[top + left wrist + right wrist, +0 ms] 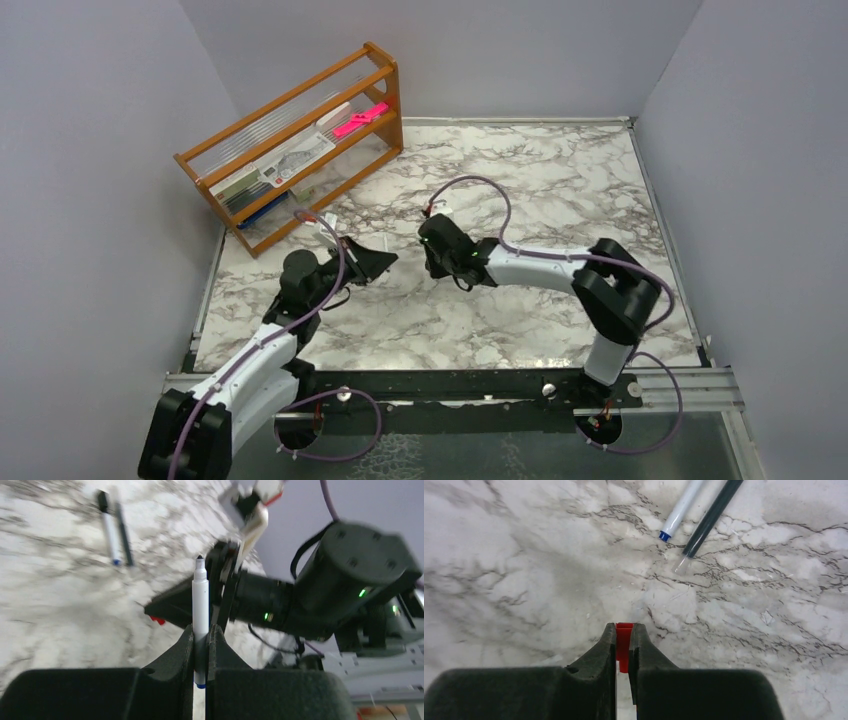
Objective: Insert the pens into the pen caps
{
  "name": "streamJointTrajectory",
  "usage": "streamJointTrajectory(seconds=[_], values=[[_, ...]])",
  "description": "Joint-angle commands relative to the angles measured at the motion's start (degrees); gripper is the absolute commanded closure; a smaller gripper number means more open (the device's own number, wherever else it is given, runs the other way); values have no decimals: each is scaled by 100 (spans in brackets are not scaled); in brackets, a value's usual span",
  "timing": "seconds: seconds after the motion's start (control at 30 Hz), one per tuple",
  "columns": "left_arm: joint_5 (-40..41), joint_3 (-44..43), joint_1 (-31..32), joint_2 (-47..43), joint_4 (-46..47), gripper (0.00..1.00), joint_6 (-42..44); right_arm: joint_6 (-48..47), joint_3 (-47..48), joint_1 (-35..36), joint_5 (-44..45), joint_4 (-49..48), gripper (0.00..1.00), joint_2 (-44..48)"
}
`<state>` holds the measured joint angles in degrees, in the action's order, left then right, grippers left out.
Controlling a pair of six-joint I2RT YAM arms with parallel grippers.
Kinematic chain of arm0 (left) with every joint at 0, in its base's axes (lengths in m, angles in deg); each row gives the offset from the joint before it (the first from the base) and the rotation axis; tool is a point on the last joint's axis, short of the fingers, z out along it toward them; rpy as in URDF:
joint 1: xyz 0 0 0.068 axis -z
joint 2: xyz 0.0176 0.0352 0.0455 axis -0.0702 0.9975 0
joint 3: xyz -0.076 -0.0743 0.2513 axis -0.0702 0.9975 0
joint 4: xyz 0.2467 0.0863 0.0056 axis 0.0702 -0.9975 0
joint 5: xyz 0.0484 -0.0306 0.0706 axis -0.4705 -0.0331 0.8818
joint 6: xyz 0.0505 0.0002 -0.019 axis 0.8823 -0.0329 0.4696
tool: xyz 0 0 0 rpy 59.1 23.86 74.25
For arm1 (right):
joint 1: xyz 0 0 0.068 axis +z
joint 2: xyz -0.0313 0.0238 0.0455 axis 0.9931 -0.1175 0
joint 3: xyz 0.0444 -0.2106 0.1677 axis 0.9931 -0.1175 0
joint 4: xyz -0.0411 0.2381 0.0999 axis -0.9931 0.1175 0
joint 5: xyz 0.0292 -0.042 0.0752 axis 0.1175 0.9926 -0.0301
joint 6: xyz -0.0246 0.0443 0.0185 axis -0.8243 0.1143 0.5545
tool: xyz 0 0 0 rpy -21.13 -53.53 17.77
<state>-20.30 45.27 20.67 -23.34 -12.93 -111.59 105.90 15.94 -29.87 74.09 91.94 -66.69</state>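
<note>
My left gripper (201, 630) is shut on a white pen (200, 595) with a blue end, its dark tip pointing up and away. My right gripper (624, 630) is shut on a red pen cap (624, 642) just above the marble. In the top view the left gripper (378, 260) and the right gripper (436, 266) face each other a short gap apart. The red cap (158, 620) also shows in the left wrist view, beyond the held pen. Two more pens lie side by side on the table: a white one (680, 509) and a black one (713, 516) with a clear end.
A wooden rack (300, 140) stands at the back left holding flat items and a bright pink object (360, 118). Grey walls enclose the marble table (560, 190) on three sides. The arm bases sit on a black rail (450, 385) at the near edge.
</note>
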Motion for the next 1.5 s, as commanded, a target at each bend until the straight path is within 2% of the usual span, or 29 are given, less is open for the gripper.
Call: streamJointTrajectory(seconds=[0.0,0.1,0.27,0.6,0.97,1.47], values=[[79,225,1039,-251,1079,100,-322,450,-659,-198,-863,-1737,99,1378],[312,225,1687,-78,1607,100,-455,842,-1171,-297,-1146,-2624,99,2119],[747,207,2373,352,2429,100,-591,1251,-1610,-316,-842,-3118,99,3145],[1053,-364,2895,1210,3591,100,-727,1810,-2482,-320,-842,-3687,99,4663],[822,-920,3116,1882,4016,100,-659,1780,-2516,-320,-841,-3778,99,5017],[926,-865,3117,1783,4050,100,-510,1652,-2549,-320,-903,-3588,99,5180]])
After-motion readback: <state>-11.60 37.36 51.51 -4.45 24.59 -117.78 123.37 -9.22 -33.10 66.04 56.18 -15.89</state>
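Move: The red cap held in the right gripper is roughly 9 cm to the left gripper's right, 3 cm ahead and 14 cm below. Seen from the right gripper, the white pen in the left gripper sits about 9 cm to the left, 2 cm back and 16 cm higher. On the table, 8 cm straight ahead of the right gripper and 2 cm below, lies the black-capped marker; the dark pen is 9 cm ahead, 2 cm right, at the same height. Lift the right gripper about 30 cm off the table with the red cap still pinched, easing slightly back and right, and roll it some 60 degrees so its fingers swing from pointing down to pointing left. Meanwhile bring the left gripper right, up and back, about 14 cm to the right, turning clockwise and keeping its hold on the white pen, to set the pen's tip at the cap's mouth. ##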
